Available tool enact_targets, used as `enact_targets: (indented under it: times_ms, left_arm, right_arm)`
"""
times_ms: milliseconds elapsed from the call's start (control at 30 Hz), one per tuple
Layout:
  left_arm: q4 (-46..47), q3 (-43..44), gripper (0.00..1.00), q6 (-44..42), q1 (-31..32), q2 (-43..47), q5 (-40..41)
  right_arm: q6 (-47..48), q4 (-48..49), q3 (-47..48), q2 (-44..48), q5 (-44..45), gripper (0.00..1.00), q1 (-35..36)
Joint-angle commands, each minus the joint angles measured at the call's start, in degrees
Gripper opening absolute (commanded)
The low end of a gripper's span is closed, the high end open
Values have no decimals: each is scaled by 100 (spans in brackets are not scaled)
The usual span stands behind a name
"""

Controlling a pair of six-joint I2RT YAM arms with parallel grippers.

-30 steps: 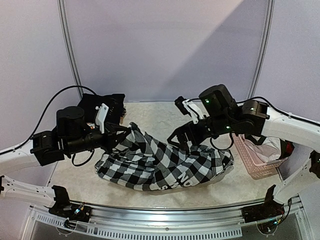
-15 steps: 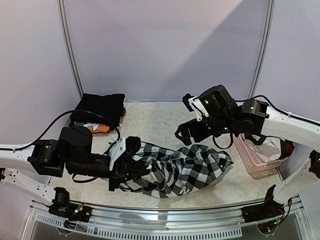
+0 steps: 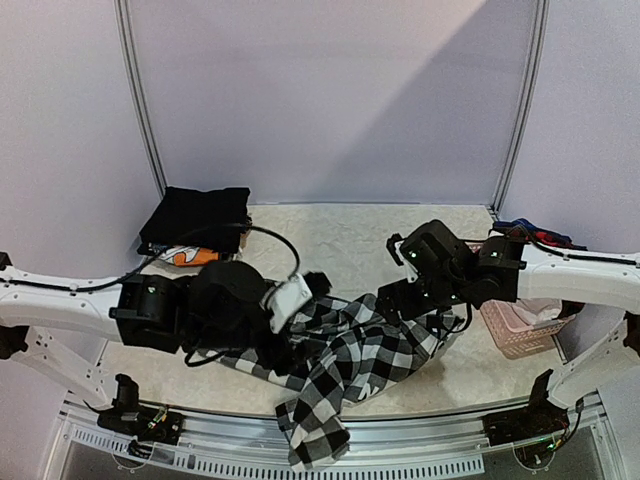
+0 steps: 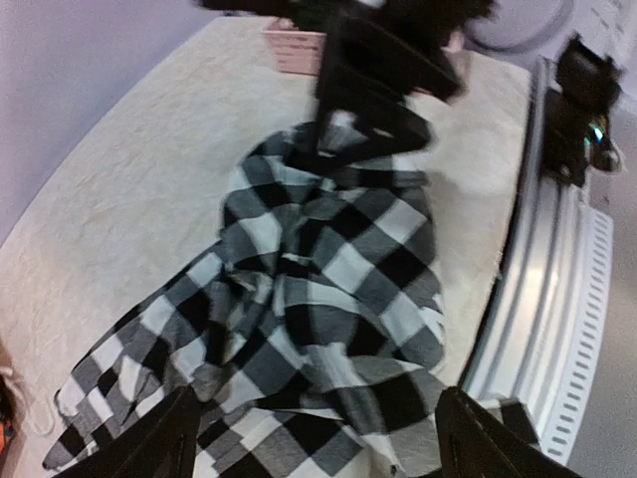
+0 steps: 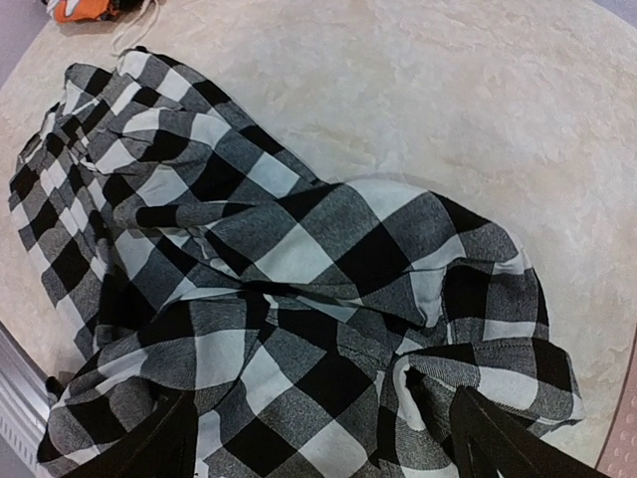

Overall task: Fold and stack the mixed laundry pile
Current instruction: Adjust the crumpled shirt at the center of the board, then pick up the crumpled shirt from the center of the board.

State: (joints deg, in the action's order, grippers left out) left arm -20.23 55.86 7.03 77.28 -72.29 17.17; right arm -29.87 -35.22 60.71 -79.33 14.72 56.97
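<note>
The black-and-white checked garment (image 3: 370, 350) lies crumpled across the middle of the table, and one end (image 3: 315, 440) hangs over the front edge. My left gripper (image 4: 328, 443) hovers well above its near part (image 4: 318, 299), jaws wide apart and nothing pinched between them. From the right, my right gripper (image 5: 328, 438) hangs open just above the bunched folds (image 5: 299, 259). In the top view the left gripper (image 3: 295, 340) and the right gripper (image 3: 410, 300) face each other over the cloth. A folded black garment (image 3: 197, 215) sits at the back left with an orange printed piece (image 3: 185, 255) beside it.
A pink perforated basket (image 3: 520, 325) holding pale cloth stands at the right, under the right arm. The metal front rail (image 4: 537, 249) runs close to the garment's hanging end. Purple walls close off the back.
The left arm swept right and forward, dragging the checked garment, then opened and let it go. One end now hangs over the front edge. The right gripper dropped lower over the cloth.
</note>
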Motion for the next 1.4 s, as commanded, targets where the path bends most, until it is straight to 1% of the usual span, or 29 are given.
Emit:
enact_targets:
  times_ms: [0,100,133,267,333,467,567,767,867,967,1033,1267,1300,1367]
  left_arm:
    - [-303,-276,84,840,-1165,660,194]
    - [-600,-439,82,1186,-2015,561,393]
    - [-627,-521,80,1308,-2453,487,350]
    - [-145,-975,76,1613,-3688,48,-445]
    - [15,-1015,74,1607,-4047,-331,-684]
    - [336,-918,70,1488,-4474,-1160,-1080]
    - [533,-794,67,1453,-4600,-1622,-1252]
    - [393,-627,60,1455,-4641,-2097,-968]
    - [476,-624,51,1422,-4651,-2222,-948]
    - [451,-550,47,1424,-4659,-2415,-772]
    - [476,-516,44,1426,-4681,-2555,-810]
    - [607,-525,39,1489,-4695,-2748,-1007]
    - [607,-523,35,1495,-4695,-2760,-1017]
    - [621,-523,23,1499,-4695,-2760,-1069]
  right_arm:
    - [-238,175,-258,-30,89,87,-15]
    - [-316,35,-236,-102,360,87,-58]
    - [-350,-1,-242,-136,415,87,-82]
    - [-435,-14,-294,-187,444,87,-122]
    - [-449,-41,-304,-196,449,87,-139]
    - [-442,-72,-343,-172,469,87,-147]
    - [-465,-75,-424,-121,474,87,-155]
    - [-523,-97,-620,54,487,87,-154]
    - [-555,-99,-680,159,482,87,-159]
    - [-585,-129,-721,213,453,86,-154]
    - [-603,-145,-771,272,453,85,-154]
    - [-683,-107,-964,435,440,84,-156]
    - [-695,-100,-988,449,436,83,-152]
    - [-711,-70,-1023,478,424,83,-157]
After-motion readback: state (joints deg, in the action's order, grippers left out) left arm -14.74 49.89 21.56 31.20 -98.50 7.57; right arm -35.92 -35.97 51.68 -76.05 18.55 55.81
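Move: The shirt's left end lies about 20 cm ahead of the left hand, 19 cm to its left and 20 cm below. The shirt's front flap hangs some 6 cm back and 3 cm left of this hand; the folded black garment is about 42 cm ahead, 27 cm left. From the right hand, the shirt's right end is 4 cm ahead, 8 cm right and 14 cm down, and the pink basket 5 cm ahead, 25 cm right. Left hand swings some 25 cm forward-left and drops 20 cm onto shirt's left end, fingers closing; right eases right-down. ##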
